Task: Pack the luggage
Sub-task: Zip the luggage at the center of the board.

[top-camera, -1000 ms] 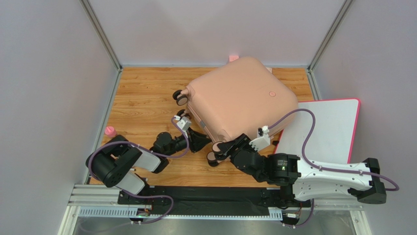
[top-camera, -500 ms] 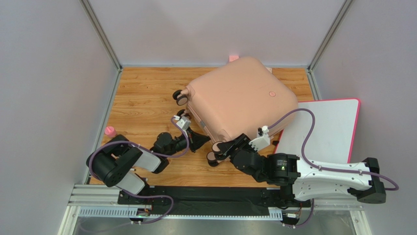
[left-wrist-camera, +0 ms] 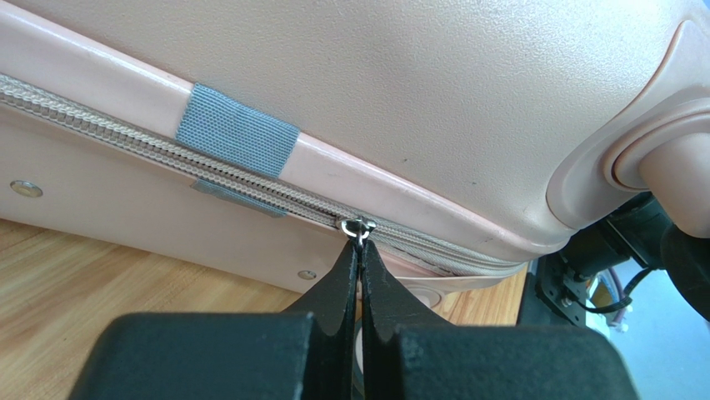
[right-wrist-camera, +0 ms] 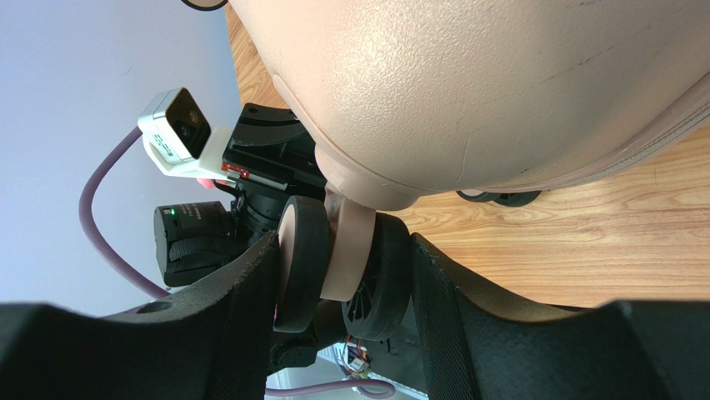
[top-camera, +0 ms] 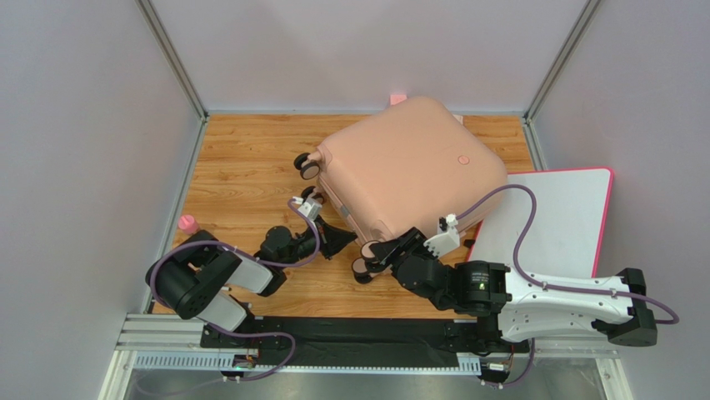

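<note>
The pale pink luggage lies closed and flat on the wooden table, its small round emblem facing up. At its near-left side my left gripper is shut on the metal zipper pull. In the left wrist view the black fingertips pinch the pull right at the zipper track, just past a grey fabric tab. My right gripper is closed around the near caster wheel, one finger against each side of the double wheel.
A flat white board with a pink rim lies right of the suitcase, partly under it. A small pink object sits by the left wall. Two more caster wheels stick out at the suitcase's left side. Grey walls enclose the table.
My left gripper's fingers have closed from open onto the zipper pull and the arm has shifted slightly left. The right arm and the suitcase have not moved.
</note>
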You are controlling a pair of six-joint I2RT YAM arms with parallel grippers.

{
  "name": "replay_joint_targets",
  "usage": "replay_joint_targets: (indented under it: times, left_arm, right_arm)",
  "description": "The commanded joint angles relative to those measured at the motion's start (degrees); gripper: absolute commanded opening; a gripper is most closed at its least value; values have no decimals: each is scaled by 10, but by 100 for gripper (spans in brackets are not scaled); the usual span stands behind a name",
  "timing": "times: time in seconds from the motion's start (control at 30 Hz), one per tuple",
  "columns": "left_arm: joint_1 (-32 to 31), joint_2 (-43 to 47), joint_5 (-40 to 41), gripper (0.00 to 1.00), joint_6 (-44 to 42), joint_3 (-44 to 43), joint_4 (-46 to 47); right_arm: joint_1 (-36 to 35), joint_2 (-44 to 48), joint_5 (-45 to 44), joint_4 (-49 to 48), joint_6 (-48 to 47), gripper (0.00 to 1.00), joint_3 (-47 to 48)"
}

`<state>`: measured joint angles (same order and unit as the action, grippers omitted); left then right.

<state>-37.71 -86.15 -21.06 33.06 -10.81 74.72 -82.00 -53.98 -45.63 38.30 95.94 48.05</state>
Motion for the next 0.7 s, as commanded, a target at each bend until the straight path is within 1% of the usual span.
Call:
replay_joint_targets:
  times: [0.0,0.1,0.2,0.33,0.43,0.5,0.67]
  left_arm:
    - [37,4,58,0,-5,-14,130]
    - [41,-1,45,0,-2,-23,130]
    - [42,1,29,4,-6,-27,130]
    - [42,3,15,15,-11,-34,130]
    - [42,-1,6,20,-10,-43,130]
    - [42,-6,3,21,-8,-47,130]
    - [42,-13,-2,25,-8,-49,130]
  right_arm:
    - [-16,6,-12,-1,-33,0,15]
    - [-17,7,-13,-1,-33,0,15]
    - [-18,9,-14,1,-32,0,13]
    - [-18,6,-15,0,-33,0,14]
    - [-18,6,-15,0,-33,0,14]
    - [-19,6,-14,0,-32,0,14]
    - [-19,6,-15,1,-33,0,15]
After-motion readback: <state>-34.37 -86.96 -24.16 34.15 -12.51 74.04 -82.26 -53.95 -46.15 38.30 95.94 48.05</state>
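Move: The zipper pull is already pinched in the left fingertips; its slider sits about 2 cm to the right and 1 cm ahead, level with the hand. The blue patch on the seam is some 7 cm ahead, 1 cm left and slightly higher. The upper caster wheel is roughly 3 cm back, 5 cm right and 9 cm above. From the right hand, which grips that wheel, the slider lies about 3 cm ahead, 6 cm left and 9 cm below. The left fingers let go of the zipper pull, opening from shut to about a quarter, and the hand eases forward about 1.5 cm, with a little leftward drift, along the seam towards the blue patch. Its wrist barely turns. The right hand stays in place and keeps its grip on the upper caster wheel. ##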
